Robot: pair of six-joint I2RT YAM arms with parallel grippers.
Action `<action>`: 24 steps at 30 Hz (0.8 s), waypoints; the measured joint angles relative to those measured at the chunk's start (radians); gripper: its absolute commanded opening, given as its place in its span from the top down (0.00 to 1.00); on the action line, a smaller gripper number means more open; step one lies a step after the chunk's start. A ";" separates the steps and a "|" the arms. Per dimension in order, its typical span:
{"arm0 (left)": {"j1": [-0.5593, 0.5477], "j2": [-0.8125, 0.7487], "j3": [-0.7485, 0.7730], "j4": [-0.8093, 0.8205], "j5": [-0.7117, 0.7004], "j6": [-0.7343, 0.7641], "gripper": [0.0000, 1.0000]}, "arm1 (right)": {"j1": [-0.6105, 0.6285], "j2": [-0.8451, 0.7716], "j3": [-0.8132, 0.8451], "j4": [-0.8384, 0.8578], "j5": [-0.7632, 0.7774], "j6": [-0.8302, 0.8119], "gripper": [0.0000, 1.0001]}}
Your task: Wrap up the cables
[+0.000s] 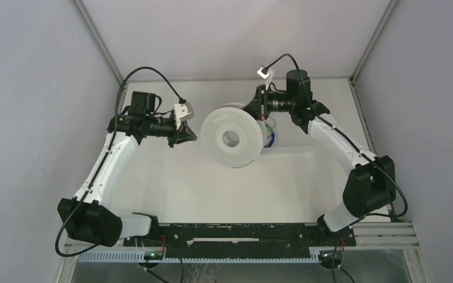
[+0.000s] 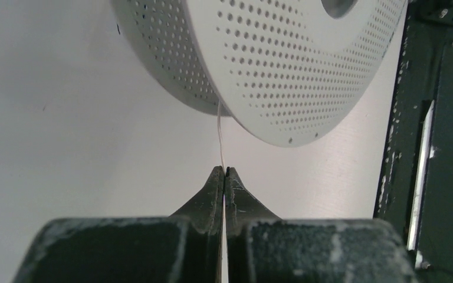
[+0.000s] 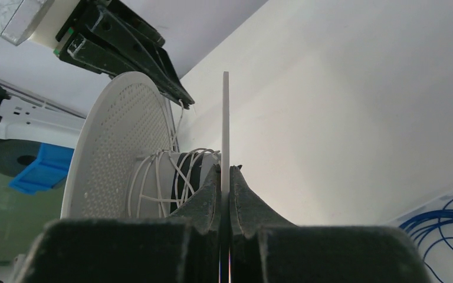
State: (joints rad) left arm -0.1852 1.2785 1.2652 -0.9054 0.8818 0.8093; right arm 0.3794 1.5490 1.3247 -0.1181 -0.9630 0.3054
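Note:
A white perforated spool (image 1: 233, 138) hangs above the table between both arms. My right gripper (image 3: 225, 168) is shut on the edge of its thin far flange (image 3: 225, 112); in the top view it (image 1: 262, 112) sits at the spool's back right. Loose turns of thin white cable (image 3: 171, 171) lie around the hub, between that flange and the near flange (image 3: 115, 153). My left gripper (image 2: 224, 170) is shut on the same cable (image 2: 220, 135), which runs straight up from its tips into the spool (image 2: 271, 65). In the top view it (image 1: 190, 137) is just left of the spool.
A coil of blue cable (image 3: 442, 224) lies on the table behind the spool (image 1: 269, 138). A blue bin (image 3: 41, 168) shows beyond the enclosure. The black base rail (image 1: 236, 233) runs along the near edge. Grey walls close in on three sides.

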 measured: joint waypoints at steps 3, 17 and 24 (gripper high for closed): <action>0.000 0.010 -0.001 0.053 0.041 -0.051 1.00 | 0.000 0.000 0.000 0.018 -0.019 0.020 1.00; -0.015 0.051 -0.038 0.405 0.212 -0.411 1.00 | 0.001 0.008 0.000 0.069 -0.061 0.071 1.00; -0.033 0.051 -0.100 0.562 0.255 -0.548 1.00 | 0.003 0.019 0.000 0.079 -0.068 0.090 1.00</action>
State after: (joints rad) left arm -0.2180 1.3296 1.1652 -0.3435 1.1370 0.2615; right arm 0.3820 1.5681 1.3247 -0.0387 -1.0313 0.3950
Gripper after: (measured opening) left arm 0.008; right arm 0.064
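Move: The left fingers already pinch the white cable's free end; the spool it runs to has its middle about 13 cm to their right, 2 cm farther out and roughly level. From that hand the right gripper is some 16 cm right, 5 cm out and 5 cm higher, and the blue cable coil about 27 cm right, 16 cm out and 22 cm below. The right hand already grips the far flange's rim, the spool's middle some 3 cm left, 3 cm back and 8 cm below it. Keeping its pinch on the white cable, the left hand carries the end right about 5 cm and up some 4 cm, towards the gap between the spool's flanges, first also easing forward a couple of centimetres. Its downward-slanting fingers tilt up some 20 degrees, nearly level. The right hand keeps its grip on the far flange, rising barely 1 cm. ##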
